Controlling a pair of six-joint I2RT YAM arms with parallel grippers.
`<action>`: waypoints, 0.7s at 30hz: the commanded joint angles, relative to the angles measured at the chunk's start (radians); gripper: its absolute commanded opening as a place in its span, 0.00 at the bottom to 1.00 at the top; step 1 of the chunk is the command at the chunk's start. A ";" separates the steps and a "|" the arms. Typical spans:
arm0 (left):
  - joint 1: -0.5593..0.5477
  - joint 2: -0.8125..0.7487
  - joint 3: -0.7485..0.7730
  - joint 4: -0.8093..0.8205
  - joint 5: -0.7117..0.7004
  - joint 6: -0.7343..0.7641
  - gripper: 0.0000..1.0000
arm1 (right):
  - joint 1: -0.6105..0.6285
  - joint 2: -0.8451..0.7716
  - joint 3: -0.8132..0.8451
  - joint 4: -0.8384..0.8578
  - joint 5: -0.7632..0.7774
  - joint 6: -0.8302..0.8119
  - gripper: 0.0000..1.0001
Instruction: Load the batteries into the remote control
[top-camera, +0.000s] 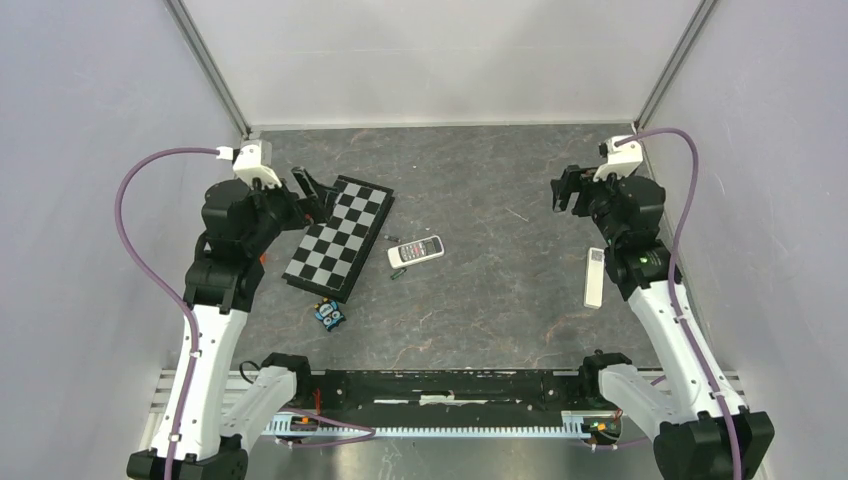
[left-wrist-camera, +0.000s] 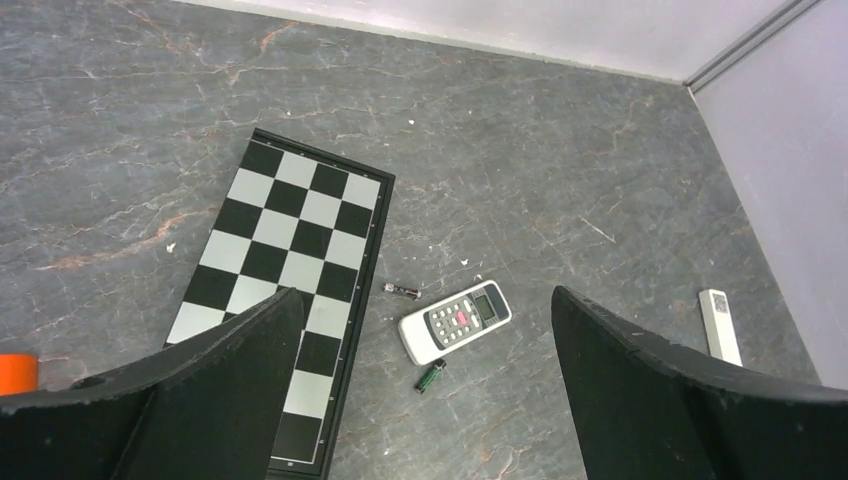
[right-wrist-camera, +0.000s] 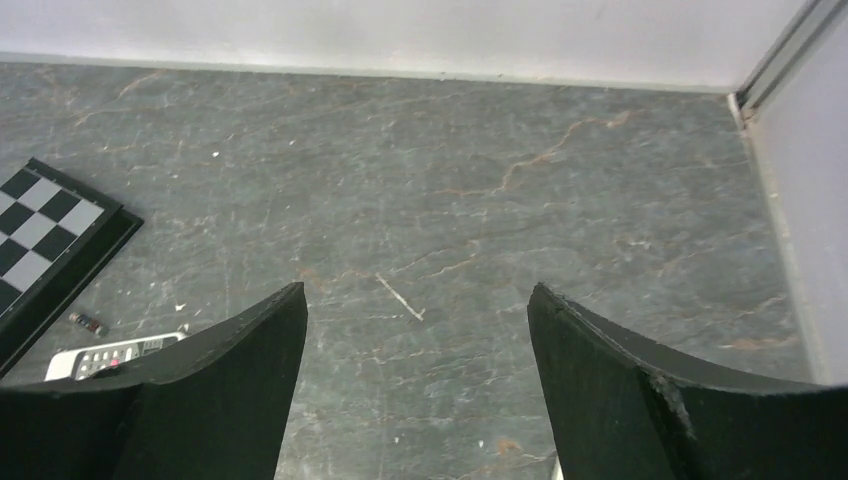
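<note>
The remote control (top-camera: 416, 251) lies face up on the dark table, right of the chessboard; it also shows in the left wrist view (left-wrist-camera: 456, 321) and partly in the right wrist view (right-wrist-camera: 110, 355). One battery (top-camera: 391, 236) lies just behind it, also seen from the left wrist (left-wrist-camera: 402, 290) and the right wrist (right-wrist-camera: 87, 323). A second, greenish battery (top-camera: 397, 273) lies just in front of the remote (left-wrist-camera: 431, 377). My left gripper (top-camera: 310, 185) (left-wrist-camera: 426, 292) is open and empty above the board's far end. My right gripper (top-camera: 565, 190) (right-wrist-camera: 416, 287) is open and empty at the far right.
A black-and-white chessboard (top-camera: 338, 238) (left-wrist-camera: 290, 260) (right-wrist-camera: 50, 240) lies left of centre. A small blue toy (top-camera: 330, 314) sits at its near corner. A slim white bar (top-camera: 594, 277) (left-wrist-camera: 720, 325) lies beside the right arm. An orange bit (left-wrist-camera: 18, 372) shows at the left. Walls enclose the table.
</note>
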 joint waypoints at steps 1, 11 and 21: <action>0.005 -0.010 0.024 0.054 -0.045 -0.118 1.00 | 0.001 0.009 -0.058 0.093 -0.085 0.058 0.86; -0.070 0.209 -0.096 0.439 0.387 -0.298 1.00 | 0.025 0.089 -0.173 0.241 -0.249 0.138 0.86; -0.516 0.665 0.088 0.215 -0.044 0.208 1.00 | 0.059 0.131 -0.307 0.255 -0.296 0.205 0.87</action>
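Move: For the left hand the remote control lies about 16 cm to the right, 3 cm ahead and 31 cm below. The dark battery sits about 11 cm right and 6 ahead of that hand, the green battery 12 right and 2 back, and the chessboard almost underneath, its middle 2 left and 5 ahead. From the right hand, the remote is about 27 cm left, 2 back and 27 below. Sweeping right and down, after a brief slight rise and a few centimetres forward, the left hand travels some 20 cm across from above the chessboard to over the remote's display end, dropping 13 cm while turning about 30 degrees clockwise and tipping down. The right hand sinks 12 cm and eases left towards the remote, tipping down and turning counter-clockwise. Both grippers stay open, touching nothing. ##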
